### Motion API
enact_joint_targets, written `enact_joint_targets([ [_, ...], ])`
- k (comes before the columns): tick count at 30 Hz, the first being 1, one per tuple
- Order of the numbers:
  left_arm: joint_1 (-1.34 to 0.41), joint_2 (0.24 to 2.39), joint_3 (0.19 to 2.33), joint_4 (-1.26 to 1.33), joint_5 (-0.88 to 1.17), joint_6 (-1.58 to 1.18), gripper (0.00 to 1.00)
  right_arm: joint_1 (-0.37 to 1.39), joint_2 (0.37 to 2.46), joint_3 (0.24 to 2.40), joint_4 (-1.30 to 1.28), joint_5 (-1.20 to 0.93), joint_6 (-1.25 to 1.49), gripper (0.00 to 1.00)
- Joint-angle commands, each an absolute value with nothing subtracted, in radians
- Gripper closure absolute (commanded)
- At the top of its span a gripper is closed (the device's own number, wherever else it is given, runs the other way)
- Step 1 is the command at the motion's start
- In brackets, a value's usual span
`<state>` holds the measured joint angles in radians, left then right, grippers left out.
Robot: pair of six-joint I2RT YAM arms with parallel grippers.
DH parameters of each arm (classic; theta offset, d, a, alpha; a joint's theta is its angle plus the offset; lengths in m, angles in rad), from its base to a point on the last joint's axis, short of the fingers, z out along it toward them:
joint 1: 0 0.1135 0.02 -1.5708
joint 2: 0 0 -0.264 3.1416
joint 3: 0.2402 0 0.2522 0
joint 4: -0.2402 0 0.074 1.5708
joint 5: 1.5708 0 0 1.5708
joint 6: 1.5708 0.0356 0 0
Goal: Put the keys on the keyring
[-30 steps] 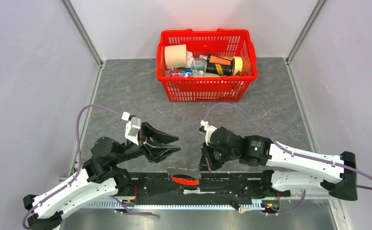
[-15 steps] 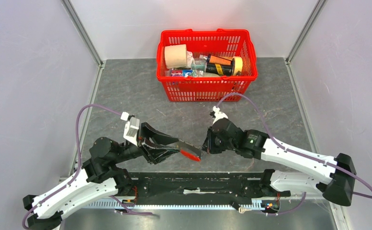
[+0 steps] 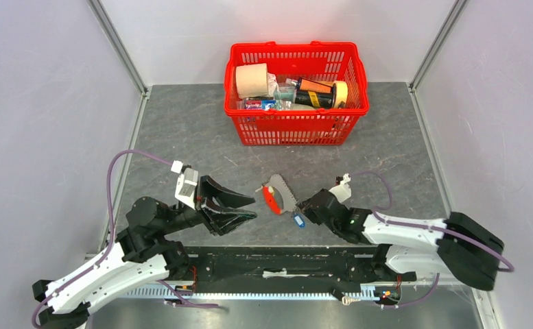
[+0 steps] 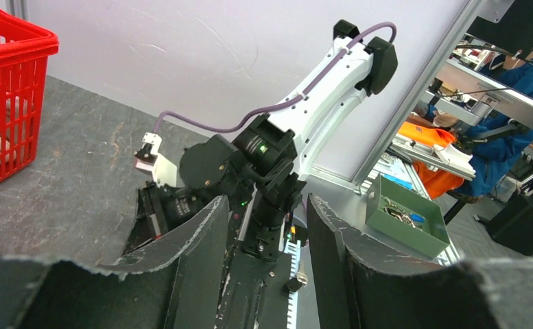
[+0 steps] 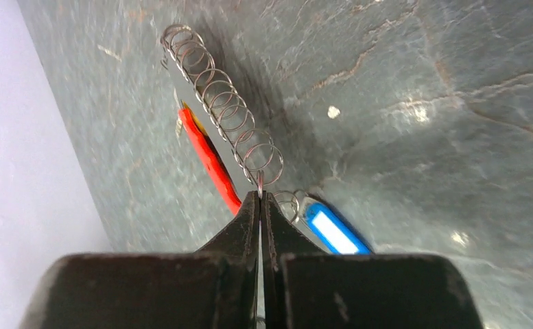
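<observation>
The keyring is a red strap point(image 3: 270, 199) with a silvery coiled cord point(image 3: 283, 190) and a blue tag point(image 3: 298, 220), at the table's middle. My right gripper point(image 3: 302, 205) is shut on the small ring at the coil's near end. In the right wrist view my right gripper point(image 5: 260, 197) pinches that ring, with the coil point(image 5: 222, 110), strap point(image 5: 208, 161) and blue tag point(image 5: 332, 229) stretched ahead, close over the table. My left gripper point(image 3: 254, 206) is open and empty, left of the strap; the left wrist view shows it point(image 4: 269, 205) open too. A black-headed key point(image 3: 347, 299) lies on the near rail, and it also shows in the left wrist view point(image 4: 295, 281).
A red basket point(image 3: 296, 130) with a tape roll, bottles and packets stands at the back centre. A green tray point(image 4: 407, 216) with small metal items sits off the table beyond the right arm's base. The black base rail point(image 3: 284, 264) runs along the near edge.
My right gripper has carried the keyring from the near rail, past the left fingertips, to the table's middle, and the arm has dropped low. My left gripper stayed open and barely moved.
</observation>
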<state>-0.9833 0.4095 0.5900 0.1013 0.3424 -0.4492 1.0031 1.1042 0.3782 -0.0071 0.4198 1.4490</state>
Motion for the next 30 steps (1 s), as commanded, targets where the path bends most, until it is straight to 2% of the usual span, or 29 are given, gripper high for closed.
enact_joint_targets([
  [1,-0.981,0.400,0.623,0.106,0.338,-0.482,0.48,0.996,1.249,0.373,0.307,0.521,1.664,1.00],
  [10,-0.982,0.380,0.625,0.076,0.312,-0.484,0.48,0.950,1.591,0.499,0.584,0.380,1.708,1.00],
  [14,-0.981,0.376,0.632,0.050,0.304,-0.479,0.48,0.924,1.632,0.500,0.645,0.346,1.697,1.00],
  [17,-0.981,0.373,0.628,0.043,0.297,-0.469,0.48,0.912,1.604,0.489,0.627,0.347,1.663,0.88],
  [21,-0.980,0.389,0.630,0.046,0.296,-0.461,0.48,0.906,1.535,0.480,0.570,0.325,1.591,0.66],
  [25,-0.980,0.406,0.629,0.060,0.303,-0.457,0.48,0.902,1.445,0.474,0.463,0.309,1.542,0.51],
  [30,-0.982,0.423,0.633,0.072,0.307,-0.455,0.48,0.882,1.340,0.489,0.295,0.214,1.388,0.45],
])
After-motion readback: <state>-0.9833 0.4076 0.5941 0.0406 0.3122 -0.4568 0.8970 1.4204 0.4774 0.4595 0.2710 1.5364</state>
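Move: The keyring, still pinched at its near end, is bound for a bare patch of table whose middle lies about 11 cm ahead of the right hand, 11 cm to its left and 5 cm below. The red handle is some 4 cm ahead and 9 cm left, the blue tag about 3 cm back and 1 cm left, both roughly 4 cm lower. From the left hand that patch is about 23 cm ahead, 1 cm right and 33 cm below. The keyring, with its metal plate and blue tag, is carried forward and left by the right hand, about 7 cm each way, sinking some 3 cm at first while the hand rolls its left side up nearly 20 degrees. There the shut fingers spread to about half open and let go, and the hand backs straight up about 6 cm from its lowest point. ##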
